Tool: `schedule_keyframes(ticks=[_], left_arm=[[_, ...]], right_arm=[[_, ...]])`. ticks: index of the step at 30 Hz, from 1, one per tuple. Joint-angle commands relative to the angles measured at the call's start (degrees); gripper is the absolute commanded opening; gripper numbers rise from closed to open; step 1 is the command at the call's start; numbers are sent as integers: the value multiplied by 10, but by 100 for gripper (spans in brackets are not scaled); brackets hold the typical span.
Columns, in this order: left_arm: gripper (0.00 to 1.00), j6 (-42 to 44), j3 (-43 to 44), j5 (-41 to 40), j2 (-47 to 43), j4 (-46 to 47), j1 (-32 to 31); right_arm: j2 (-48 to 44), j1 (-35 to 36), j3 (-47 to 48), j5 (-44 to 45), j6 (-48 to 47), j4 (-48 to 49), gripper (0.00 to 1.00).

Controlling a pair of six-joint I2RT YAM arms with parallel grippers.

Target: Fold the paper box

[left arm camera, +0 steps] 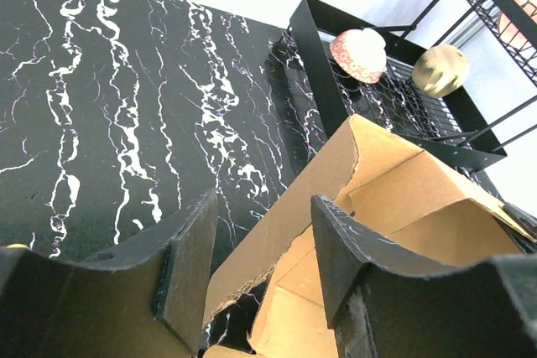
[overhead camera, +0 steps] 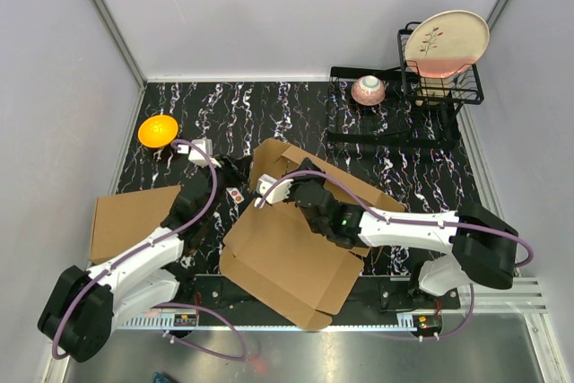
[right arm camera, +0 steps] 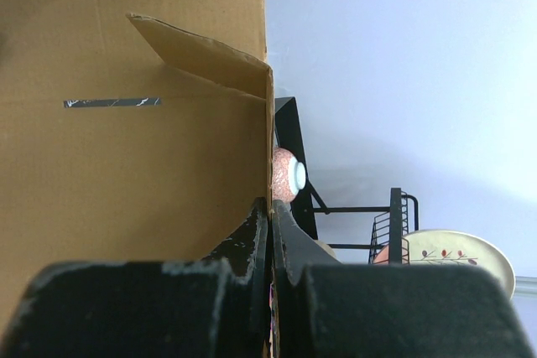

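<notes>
The paper box point(overhead camera: 291, 253) lies mostly flat in the middle of the table, brown and unprinted, with its far side wall and a tab raised. My right gripper point(overhead camera: 280, 187) is shut on the raised wall's edge. In the right wrist view its jaws point(right arm camera: 271, 236) pinch the thin cardboard edge, with the box's inner face point(right arm camera: 126, 157) to the left. My left gripper point(overhead camera: 239, 171) is open at the box's far left corner. In the left wrist view the raised flap point(left arm camera: 394, 182) stands ahead, and its edge runs between the open fingers point(left arm camera: 264, 266) without touching them.
A second flat brown carton point(overhead camera: 130, 221) lies at the left. An orange bowl point(overhead camera: 157, 129) sits at the far left. A black tray point(overhead camera: 395, 105) at the far right holds a pink bowl point(overhead camera: 369, 90). A wire rack point(overhead camera: 441, 87) holds a plate point(overhead camera: 446, 42).
</notes>
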Motion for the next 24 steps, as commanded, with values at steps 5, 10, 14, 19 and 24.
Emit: schedule_keyframes(ticks=[5,10,14,19,24], left_arm=[[52,-17,-39,1,-13,96,-19],[52,-6,-49,-16,0,104,-34],[52,3,-32,-44,30,108,-34],[52,22,-12,-55,86,124,-34],[49,26,2,-52,126,151,-33]], right_arm=[[12,4,10,16,16,31,0],[21,4,13,16,27,29,0],[21,4,18,13,38,19,0],[18,4,22,12,42,13,0],[11,4,21,10,47,5,0]])
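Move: The box's upright left-end flap stands about 5 cm ahead of the open left gripper, some 4 cm to its right and 6 cm lower. The flower toy lies on the table about 4 cm ahead and 10 cm to the left, roughly 16 cm below. The far-wall rim, pinched by the right gripper, is about 14 cm to the right, level with it both in reach and in height. From the right gripper the flap is about 9 cm to the left, 2 cm ahead and 6 cm down. Sink the left gripper about 5 cm towards the upright left-end flap with its fingers still half open. Ease it back some 1.5 cm and slightly right on the way down, then bring it forward again about 2 cm. Keep the right fingers shut on the far-wall rim and let that hand settle about 1.5 cm. ##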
